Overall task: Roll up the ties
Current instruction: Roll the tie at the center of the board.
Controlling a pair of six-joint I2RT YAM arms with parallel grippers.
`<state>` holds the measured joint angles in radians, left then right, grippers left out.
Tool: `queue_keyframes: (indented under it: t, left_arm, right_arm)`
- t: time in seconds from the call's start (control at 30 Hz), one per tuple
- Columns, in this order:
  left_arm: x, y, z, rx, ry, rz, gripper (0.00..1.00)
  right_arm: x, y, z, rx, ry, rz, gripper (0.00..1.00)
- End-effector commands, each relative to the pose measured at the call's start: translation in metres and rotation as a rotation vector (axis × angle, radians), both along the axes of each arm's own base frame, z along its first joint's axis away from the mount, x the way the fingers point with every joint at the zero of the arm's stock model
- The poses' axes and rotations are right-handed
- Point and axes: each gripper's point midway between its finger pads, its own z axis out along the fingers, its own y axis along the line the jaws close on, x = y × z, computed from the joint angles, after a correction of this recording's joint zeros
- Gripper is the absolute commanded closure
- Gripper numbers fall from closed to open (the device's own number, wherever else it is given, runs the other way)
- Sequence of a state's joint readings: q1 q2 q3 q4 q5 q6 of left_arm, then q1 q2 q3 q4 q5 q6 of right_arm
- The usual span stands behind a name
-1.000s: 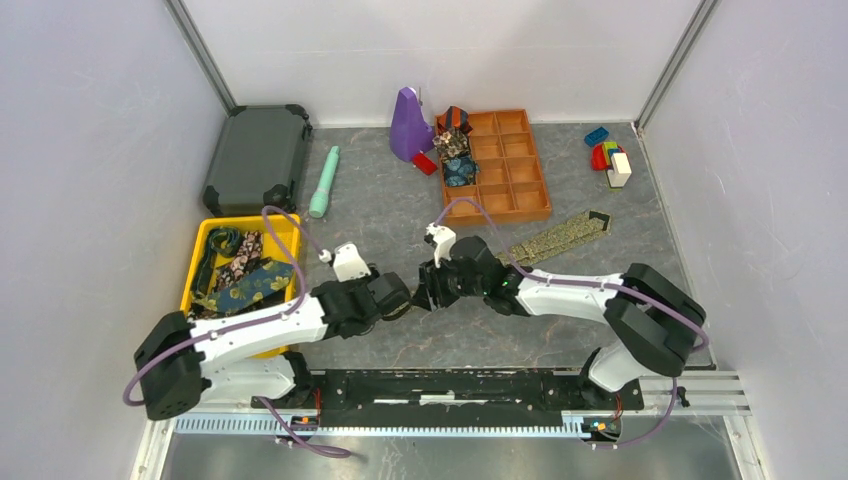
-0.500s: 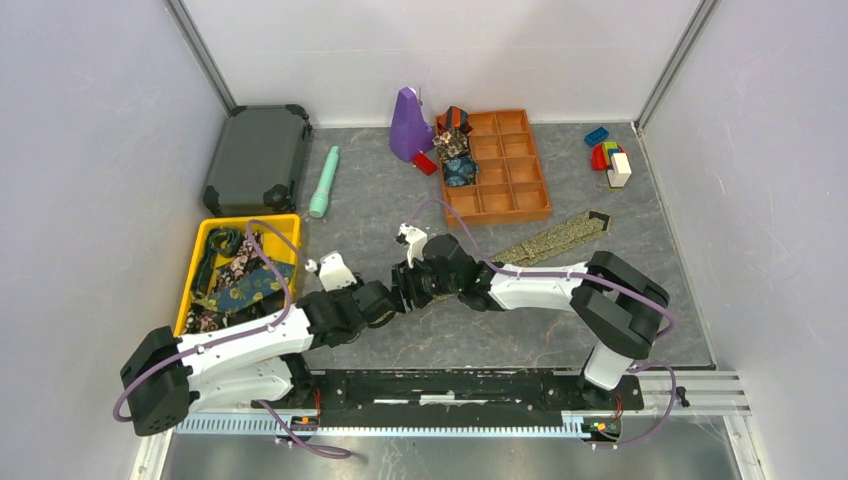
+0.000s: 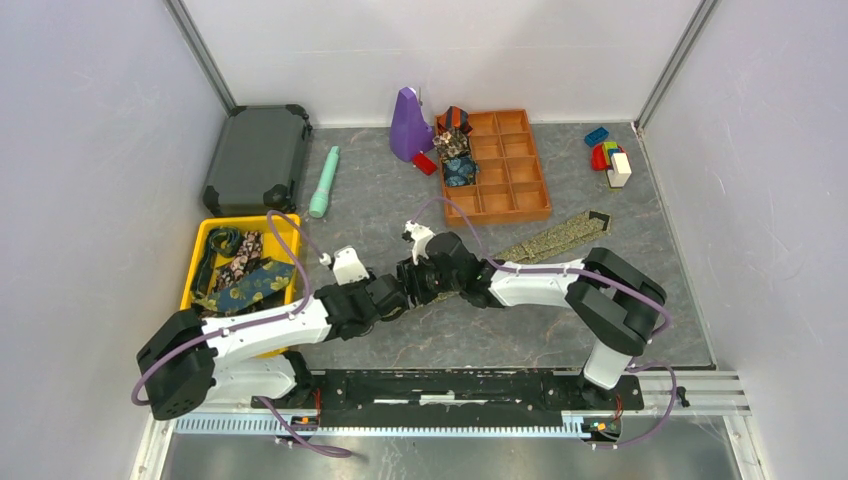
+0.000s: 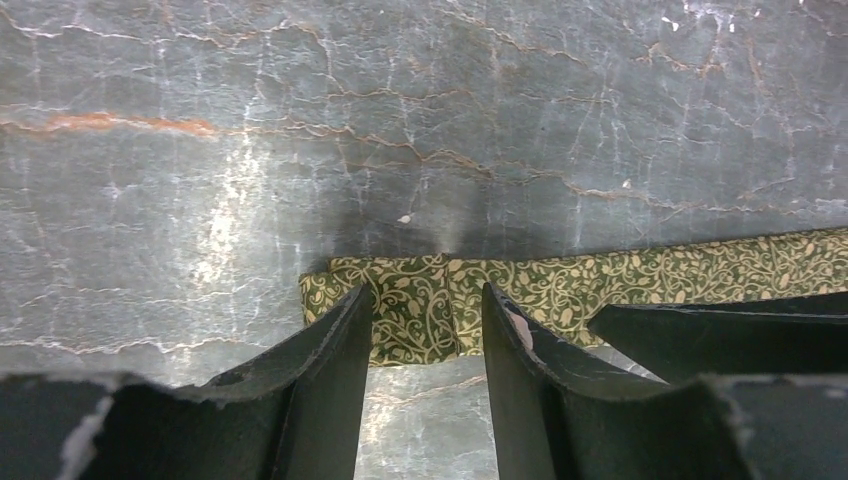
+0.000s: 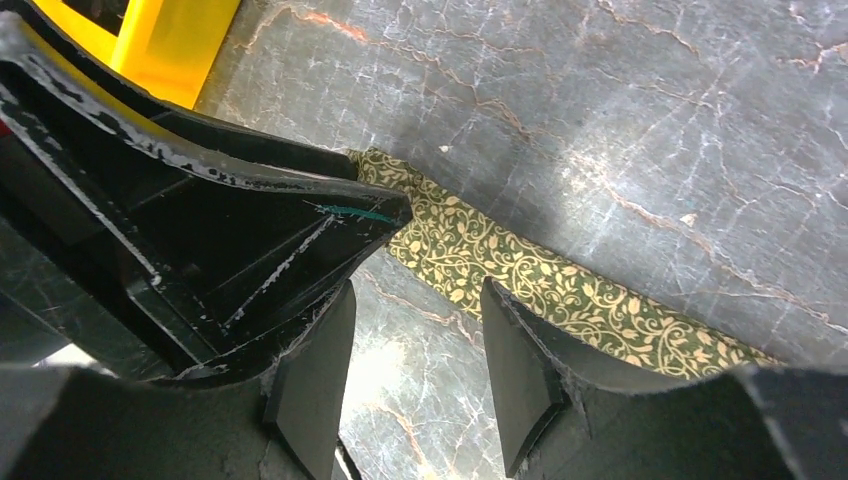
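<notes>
An olive-gold tie (image 3: 560, 235) lies as a flat strip slanting across the grey table, with its near end folded over once (image 4: 415, 305). My left gripper (image 3: 398, 292) (image 4: 425, 295) stands open, its fingertips straddling that folded end. My right gripper (image 3: 418, 278) (image 5: 418, 295) is open just beside it, fingers low over the strip (image 5: 560, 290) with bare table showing between them. The two grippers nearly touch. More ties (image 3: 240, 275) lie loose in a yellow bin (image 3: 285, 222). Rolled ties (image 3: 456, 150) sit in the left cells of an orange tray (image 3: 515, 175).
A dark case (image 3: 258, 160) stands at the back left, with a teal cylinder (image 3: 323, 182) beside it. A purple object (image 3: 408, 125) is next to the tray. Coloured toy blocks (image 3: 608, 155) sit at the back right. Walls enclose three sides.
The right gripper shifted left along the tie's near end. The left arm drew back, then came forward again to meet the right gripper.
</notes>
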<state>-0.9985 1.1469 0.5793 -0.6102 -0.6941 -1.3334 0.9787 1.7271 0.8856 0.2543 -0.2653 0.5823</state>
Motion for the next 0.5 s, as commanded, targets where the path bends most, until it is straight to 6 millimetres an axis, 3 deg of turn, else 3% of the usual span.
queue_keyframes:
  t: [0.0, 0.23, 0.33, 0.47]
  left_arm:
    - [0.014, -0.022, 0.013, -0.078, -0.051, -0.016, 0.49]
    - [0.015, -0.028, 0.011, -0.114, -0.058, -0.023, 0.52]
    - [0.014, -0.027, 0.007, -0.119, -0.056, -0.019, 0.63]
    - [0.010, -0.020, 0.002, -0.115, -0.051, -0.004, 0.91]
  right_arm:
    - [0.005, -0.007, 0.011, 0.036, -0.019, -0.034, 0.43]
    - [0.008, -0.022, 0.009, 0.055, -0.004, -0.066, 0.43]
    - [0.005, -0.021, 0.008, 0.063, 0.006, -0.055, 0.43]
    - [0.004, -0.019, 0.008, 0.073, 0.014, -0.050, 0.43]
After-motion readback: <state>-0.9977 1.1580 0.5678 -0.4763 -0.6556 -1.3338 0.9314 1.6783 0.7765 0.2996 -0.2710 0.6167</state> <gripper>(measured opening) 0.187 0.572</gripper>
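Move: The folded-up end of the tie is just beneath my left hand, about 1 cm to its left and some 2 cm below. From my right hand this end lies roughly 5 cm left, level ahead-wise and 4 cm lower. The tie's flat strip runs off to the right, its far tip some 14 cm ahead and 40 cm right of my right hand. The wooden tray stands about 27 cm ahead and 17 cm right of my right hand. With my left hand I slide right about 2.5 cm and slightly forward, just above the tie, to where the folded end meets the flat strip, then close the fingers most of the way; whether they touch cloth can't be seen. My right hand, fingers kept open, draws back rightwards nearly 3 cm above the strip, away from the folded end, and sinks about 1 cm. ##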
